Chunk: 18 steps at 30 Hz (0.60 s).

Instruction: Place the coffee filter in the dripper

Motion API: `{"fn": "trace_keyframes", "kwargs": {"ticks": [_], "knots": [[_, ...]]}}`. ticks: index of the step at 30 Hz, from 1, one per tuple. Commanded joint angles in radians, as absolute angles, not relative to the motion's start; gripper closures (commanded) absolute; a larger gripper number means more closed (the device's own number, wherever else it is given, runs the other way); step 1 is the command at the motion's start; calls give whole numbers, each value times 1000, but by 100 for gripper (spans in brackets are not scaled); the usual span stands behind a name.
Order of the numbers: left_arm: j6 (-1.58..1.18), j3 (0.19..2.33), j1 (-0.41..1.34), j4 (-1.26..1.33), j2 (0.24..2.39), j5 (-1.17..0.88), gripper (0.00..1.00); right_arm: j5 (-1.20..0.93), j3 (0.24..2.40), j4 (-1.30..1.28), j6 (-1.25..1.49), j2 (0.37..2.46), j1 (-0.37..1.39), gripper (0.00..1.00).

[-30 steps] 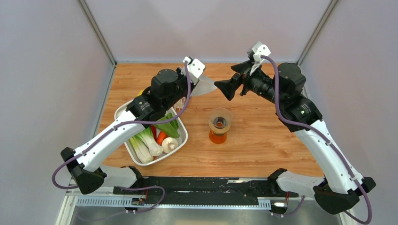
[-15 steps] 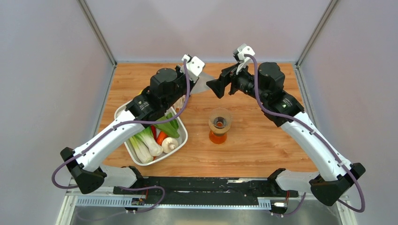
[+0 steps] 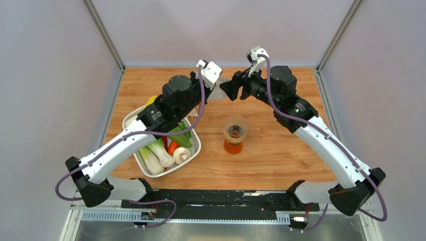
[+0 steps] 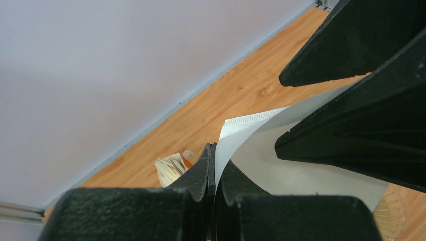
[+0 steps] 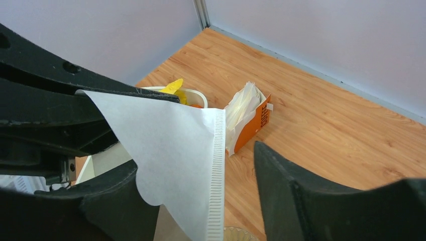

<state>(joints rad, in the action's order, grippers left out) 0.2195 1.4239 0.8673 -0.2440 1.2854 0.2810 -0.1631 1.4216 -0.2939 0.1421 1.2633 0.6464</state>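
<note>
My left gripper (image 3: 206, 90) is shut on the coffee filter (image 4: 261, 160), a thin white paper cone, and holds it up at the back middle of the table. The pinch is at the filter's edge (image 4: 216, 155). My right gripper (image 3: 227, 89) is open, and its fingers (image 5: 301, 201) stand on either side of the filter's free ribbed edge (image 5: 176, 155) without closing on it. The dripper (image 3: 235, 128), clear with a brown collar, sits on the orange-tinted glass vessel (image 3: 233, 146) in front of and below both grippers. In the top view the filter is mostly hidden by the grippers.
A white tray (image 3: 131, 118) of vegetables lies under my left arm. A wrapped bundle of filters with an orange label (image 5: 248, 118) lies on the wood behind the tray; it also shows in the left wrist view (image 4: 171, 168). The back wall is close behind.
My right gripper has moved left to the filter, and its open jaws now straddle the paper. My left gripper still holds the filter and has barely shifted.
</note>
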Motion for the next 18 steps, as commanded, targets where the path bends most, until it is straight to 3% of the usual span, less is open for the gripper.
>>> {"fn": "trace_keyframes", "kwargs": {"ticks": [1, 9, 14, 18], "knots": [[248, 1413, 886, -178, 1268, 313, 100, -147, 1475, -254, 187, 1274, 659, 40], [279, 1408, 914, -149, 1279, 376, 100, -121, 1484, -263, 184, 1285, 674, 56], [288, 1405, 913, -133, 1278, 398, 100, -129, 1475, -275, 189, 1278, 676, 52], [290, 1400, 914, -128, 1277, 402, 100, -128, 1478, -282, 192, 1280, 676, 69]]}}
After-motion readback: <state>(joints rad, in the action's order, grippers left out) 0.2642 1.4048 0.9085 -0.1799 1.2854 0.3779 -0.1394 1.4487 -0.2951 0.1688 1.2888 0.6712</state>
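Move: Just to the left of the right hand, about 3 cm off, 1 cm back and 2 cm lower, is the middle of the coffee filter that the left fingers hold. From the right hand the dripper lies some 5 cm back, 4 cm right and 24 cm below, and the filter box about 17 cm ahead, 12 cm left, 33 cm down. From the left hand the dripper is roughly 5 cm back, 9 cm right and 24 cm lower. Closing its fingers from about two thirds open to one third, the right hand eases about 1 cm left, its jaws straddling the free, crimped side of the filter and narrowing on it without shutting. The left hand keeps its pinch on the filter and stays nearly in place, swaying half a centimetre back and right and returning, with a turn of under 5 degrees. ##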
